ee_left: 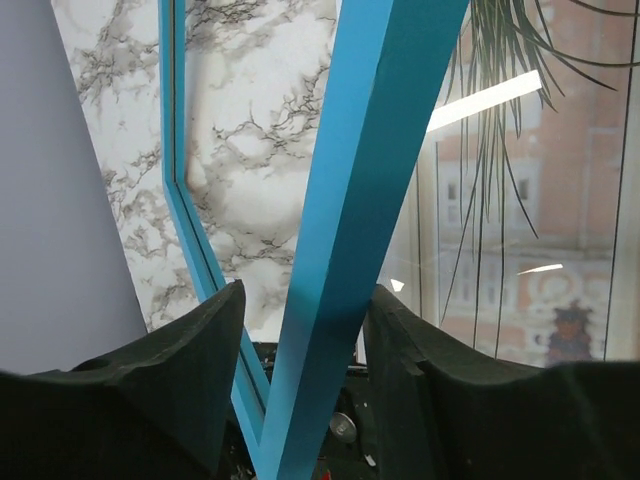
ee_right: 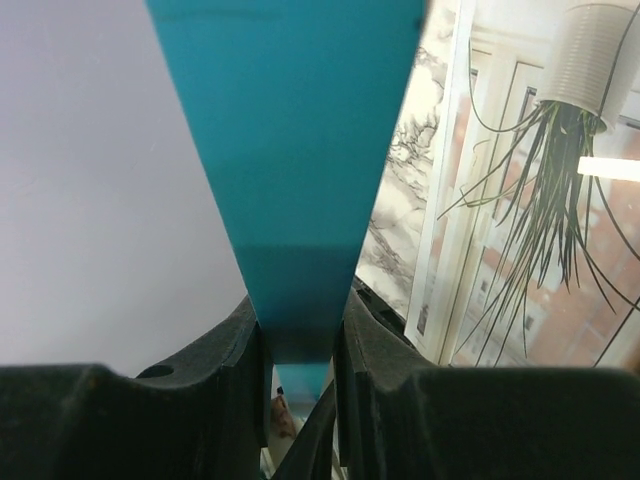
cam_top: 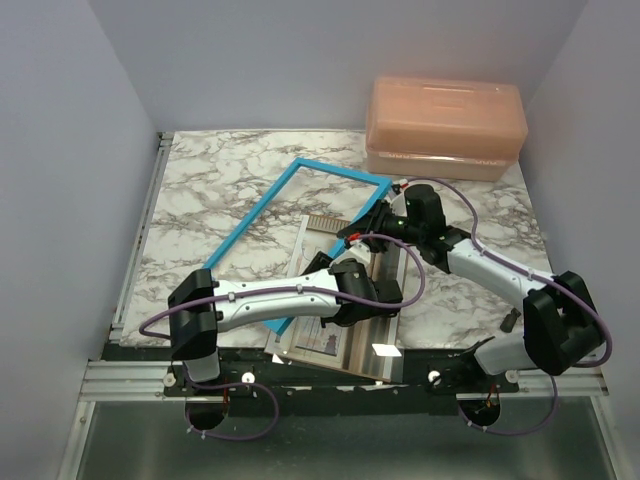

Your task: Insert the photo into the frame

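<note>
The blue frame (cam_top: pixel 260 205) stands tilted over the marble table, its right side lifted. My right gripper (cam_top: pixel 377 220) is shut on that raised right bar; in the right wrist view both pads press the blue frame (ee_right: pixel 290 130) where my right gripper (ee_right: pixel 298 300) pinches it. My left gripper (cam_top: pixel 383 297) straddles the frame's right bar, close to its near corner. In the left wrist view the frame (ee_left: pixel 350 200) runs between the jaws of my left gripper (ee_left: pixel 305 295), with a gap at the left pad. The photo (cam_top: pixel 322 240) of a spiky plant lies flat beneath, and this photo (ee_left: pixel 520 230) (ee_right: pixel 520 200) shows in both wrist views.
A peach plastic box (cam_top: pixel 445 125) stands at the back right of the table (cam_top: pixel 200 200). Grey walls close in the left, back and right sides. Both arms cross over the photo near the table's front edge.
</note>
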Available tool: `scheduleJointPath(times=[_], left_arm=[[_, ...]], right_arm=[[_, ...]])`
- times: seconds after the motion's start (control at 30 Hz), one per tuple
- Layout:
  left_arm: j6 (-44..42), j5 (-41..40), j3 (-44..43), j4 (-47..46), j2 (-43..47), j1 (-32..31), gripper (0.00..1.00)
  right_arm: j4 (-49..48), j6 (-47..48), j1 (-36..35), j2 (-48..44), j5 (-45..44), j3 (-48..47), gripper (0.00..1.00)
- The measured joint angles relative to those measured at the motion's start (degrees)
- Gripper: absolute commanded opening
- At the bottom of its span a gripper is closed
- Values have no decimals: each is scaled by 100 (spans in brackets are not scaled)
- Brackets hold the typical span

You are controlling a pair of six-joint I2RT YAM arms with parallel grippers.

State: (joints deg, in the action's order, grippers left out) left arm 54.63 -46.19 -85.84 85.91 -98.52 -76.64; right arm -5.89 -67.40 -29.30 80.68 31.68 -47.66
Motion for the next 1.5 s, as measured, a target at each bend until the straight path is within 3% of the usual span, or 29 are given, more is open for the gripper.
scheduleJointPath(times=[0.3, 0.4, 0.6, 0.87, 1.13, 1.3, 1.5], left_arm=[[-20, -179, 0, 92, -44, -94, 0], [-50, -229, 7, 166, -42, -114, 0], [-37, -295, 48, 173, -4, -107, 0], [-184, -457, 0, 474, 304, -28, 0], [-446, -448, -442, 529, 581, -20, 0], [-680, -409, -772, 549, 890, -20, 0], [-1099, -140, -916, 407, 1521, 74, 0]], right_arm=[[-295, -138, -24, -98, 9, 7, 16], [-356, -138, -37, -109, 52, 13, 22], [-455, -166, -35, -164, 116, 31, 55], [-691, -190, -33, -365, 232, 46, 81], [-868, -262, -33, -546, 240, 127, 89], [-1167, -372, -33, -831, 247, 214, 100], [-1342, -310, -33, -1261, 221, 227, 100]])
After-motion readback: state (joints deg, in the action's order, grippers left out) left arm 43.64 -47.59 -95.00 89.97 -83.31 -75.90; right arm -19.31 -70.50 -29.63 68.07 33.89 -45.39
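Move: The left fingers, still partly open, already straddle the frame's right rail, so the rail lies about level with them. The photo's middle is roughly 2 cm ahead of that hand, 4 cm right and 15 cm below. The right hand still pinches the same rail farther out; from it the photo lies some 9 cm back, 4 cm left and 17 cm down, and the frame's far right corner about 8 cm ahead and 6 cm right. Left fingers pinch the frame rail and lift it 10 cm; right hand lets go, rising about as far. ##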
